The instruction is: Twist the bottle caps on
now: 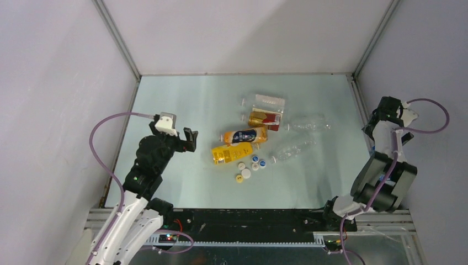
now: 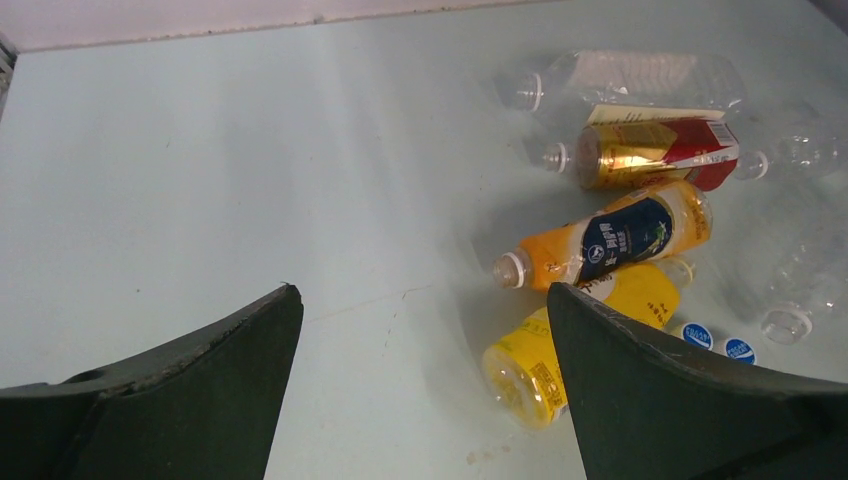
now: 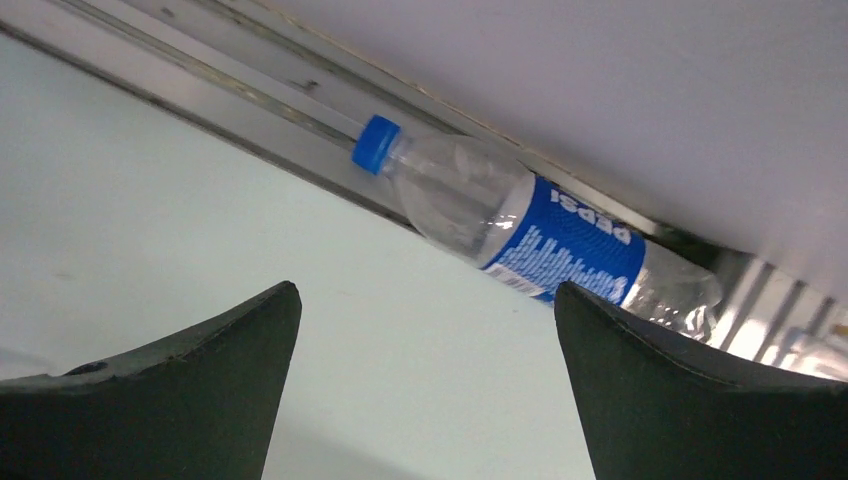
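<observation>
Several bottles lie on their sides in the middle of the table: a yellow one (image 1: 232, 154) (image 2: 530, 365), an orange one with a dark-blue label (image 1: 244, 136) (image 2: 610, 240), a gold-and-red one (image 1: 264, 120) (image 2: 650, 150), and clear ones (image 1: 309, 123) (image 2: 630, 78). Their necks are bare. Loose bottle caps (image 1: 246, 173) in white, blue (image 2: 697, 334) and yellow (image 1: 239, 178) sit just in front of them. My left gripper (image 1: 190, 139) (image 2: 422, 290) hangs open, just left of the yellow bottle. My right gripper (image 1: 386, 106) (image 3: 425, 287) is open at the far right, facing a clear blue-labelled bottle (image 3: 560, 235) with a blue cap (image 3: 375, 145) on it.
Grey walls with metal rails (image 1: 118, 44) close in the table on three sides. The blue-labelled bottle lies along the rail (image 3: 250, 95) at the foot of the wall. Another clear bottle (image 1: 292, 150) (image 2: 800, 290) lies right of the caps.
</observation>
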Tool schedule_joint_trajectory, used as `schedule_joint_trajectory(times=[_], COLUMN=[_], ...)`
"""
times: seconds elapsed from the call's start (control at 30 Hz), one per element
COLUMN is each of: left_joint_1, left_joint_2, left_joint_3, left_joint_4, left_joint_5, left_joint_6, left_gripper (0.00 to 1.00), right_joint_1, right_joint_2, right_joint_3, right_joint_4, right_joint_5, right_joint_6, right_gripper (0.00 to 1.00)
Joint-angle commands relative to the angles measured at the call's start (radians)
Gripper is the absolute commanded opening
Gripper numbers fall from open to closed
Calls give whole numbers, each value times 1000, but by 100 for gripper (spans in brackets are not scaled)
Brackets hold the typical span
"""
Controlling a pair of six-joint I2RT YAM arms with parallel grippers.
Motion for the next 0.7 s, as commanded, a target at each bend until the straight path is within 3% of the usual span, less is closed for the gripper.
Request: schedule_joint_trajectory(times=[0.0,0.37,0.67], left_joint_1=[2,1,-7], left_joint_2=[-21,-27,-14], left_joint_3=[-10,-30,-35], left_joint_4=[48,68,76], left_joint_5=[-35,-73,-82], left_joint_6=[-1,-4,-4], left_gripper=[100,100,100], right_joint_1=[2,43,92], right_joint_2=[121,401,535], right_joint_3=[78,195,224], right_joint_4=[-13,11,140], right_joint_5=[112,257,359], right_joint_6=[-139,-354,-575], right_gripper=[99,89,71])
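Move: The Pepsi bottle lies in the gap between the table's right edge and the wall, cap end forward. Its middle is some 5 cm back, 5 cm right and about 14 cm below my right hand; its blue cap is about 5 cm ahead, 5 cm right and 11 cm down. The nearer clear bottle lies on the table, roughly 37 cm left and 5 cm ahead of that hand. From my left hand, the Pepsi bottle's middle is about 95 cm right and 4 cm back. Down into the gap beside the table, I sink my open right hand about 8 cm, easing some 4 cm right and, late on, a little forward, towards the bottle's capped end. Meanwhile I turn the wrist some 40 degrees, mostly tipping it forward-side down, and draw the fingers together by about a quarter, without a grip on the bottle yet. ##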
